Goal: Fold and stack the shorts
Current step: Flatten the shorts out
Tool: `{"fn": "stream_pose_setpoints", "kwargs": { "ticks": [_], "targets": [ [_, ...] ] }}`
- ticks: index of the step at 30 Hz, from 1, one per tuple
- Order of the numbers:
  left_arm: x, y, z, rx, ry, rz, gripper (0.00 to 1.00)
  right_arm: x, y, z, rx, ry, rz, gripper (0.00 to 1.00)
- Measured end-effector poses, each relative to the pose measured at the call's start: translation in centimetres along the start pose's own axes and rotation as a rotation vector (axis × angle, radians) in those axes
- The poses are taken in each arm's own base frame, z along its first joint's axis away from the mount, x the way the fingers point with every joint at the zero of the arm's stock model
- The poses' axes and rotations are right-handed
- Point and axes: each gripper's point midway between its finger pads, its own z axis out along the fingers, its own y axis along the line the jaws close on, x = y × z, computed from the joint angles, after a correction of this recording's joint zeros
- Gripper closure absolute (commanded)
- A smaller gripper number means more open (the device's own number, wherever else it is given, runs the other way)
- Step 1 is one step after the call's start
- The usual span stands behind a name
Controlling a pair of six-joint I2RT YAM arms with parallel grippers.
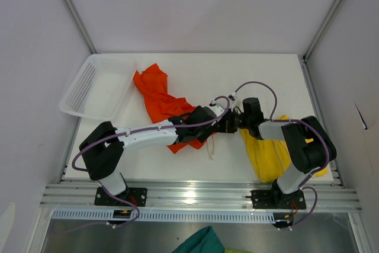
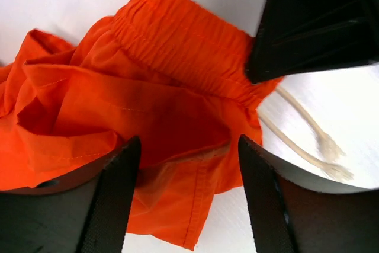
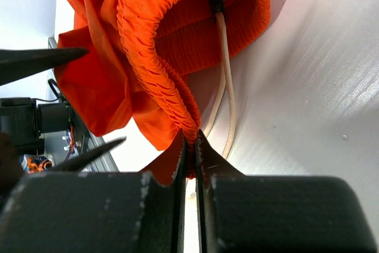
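Observation:
The orange-red shorts (image 1: 155, 96) lie crumpled at the middle left of the table, and the yellow shorts (image 1: 267, 153) are bunched at the near right under the right arm. Both grippers meet at the orange pair's right end. My right gripper (image 3: 190, 137) is shut on the gathered orange waistband (image 3: 154, 45), with its cream drawstring (image 3: 224, 87) hanging beside the fingers. My left gripper (image 2: 188, 146) stands open, and a hemmed flap of the orange shorts (image 2: 177, 81) lies between its fingers (image 2: 112, 199). From above, the left gripper (image 1: 224, 124) and the right gripper (image 1: 239, 120) almost touch.
A white mesh basket (image 1: 98, 87) sits at the far left corner. A teal-green cloth (image 1: 201, 242) lies below the front rail, off the table. White walls close in the table on three sides. The right gripper's black body (image 2: 314, 22) fills the left wrist view's top right.

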Motion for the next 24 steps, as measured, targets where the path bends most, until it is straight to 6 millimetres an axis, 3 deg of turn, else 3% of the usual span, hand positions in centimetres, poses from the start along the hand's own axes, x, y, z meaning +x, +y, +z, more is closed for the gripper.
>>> {"fn": "stream_pose_setpoints", "kwargs": {
  "ticks": [1, 4, 5, 7, 13, 16, 19, 24],
  "targets": [
    [0.2, 0.3, 0.1, -0.019, 0.008, -0.002, 0.35, 0.0, 0.0, 0.0, 0.000, 0.000, 0.000, 0.99],
    [0.7, 0.9, 0.3, -0.069, 0.029, -0.017, 0.64, 0.0, 0.0, 0.0, -0.002, 0.001, 0.000, 1.00],
    [0.8, 1.1, 0.4, -0.086, 0.034, -0.019, 0.79, 0.0, 0.0, 0.0, -0.002, 0.001, 0.000, 1.00],
    [0.8, 1.3, 0.5, -0.111, 0.038, -0.031, 1.00, 0.0, 0.0, 0.0, -0.003, 0.001, -0.001, 1.00],
    [0.3, 2.3, 0.0, -0.169, 0.024, -0.068, 1.00, -0.1, 0.0, 0.0, -0.002, -0.002, 0.000, 1.00],
    [-0.6, 3.6, -1.9, -0.193, -0.014, -0.144, 1.00, -0.1, 0.0, -0.1, -0.002, -0.004, 0.001, 1.00],
    [-2.7, 6.8, -5.9, -0.212, -0.110, -0.316, 1.00, -0.2, -0.1, -0.3, -0.004, -0.009, 0.010, 1.00],
    [-4.5, 17.1, -15.9, -0.325, -0.369, -0.698, 1.00, 0.3, 0.2, -1.4, -0.010, -0.024, 0.065, 1.00]
  ]
}}
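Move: The shorts' loose upper-layer edge lies between the left fingers, about 1 cm ahead, 1 cm to the left and 1 cm below the hand. The waistband end already pinched by the right hand is some 5 cm right and 2 cm ahead; the drawstrings lie about 2 cm right, 4 cm back. The near hem corner is roughly 11 cm left, 5 cm back. From the right hand the loose edge is about 6 cm left, 1 cm back. The left fingers close on the loose edge of the red shorts, pinching it while easing slightly forward and left. Then the left hand pulls it quickly up by about 19 cm and left by some 13 cm, away from the right hand, the wrist swinging counter-clockwise about 35 degrees and rolling. The right hand keeps its pinch on the waistband, giving only about a centimetre late on. ##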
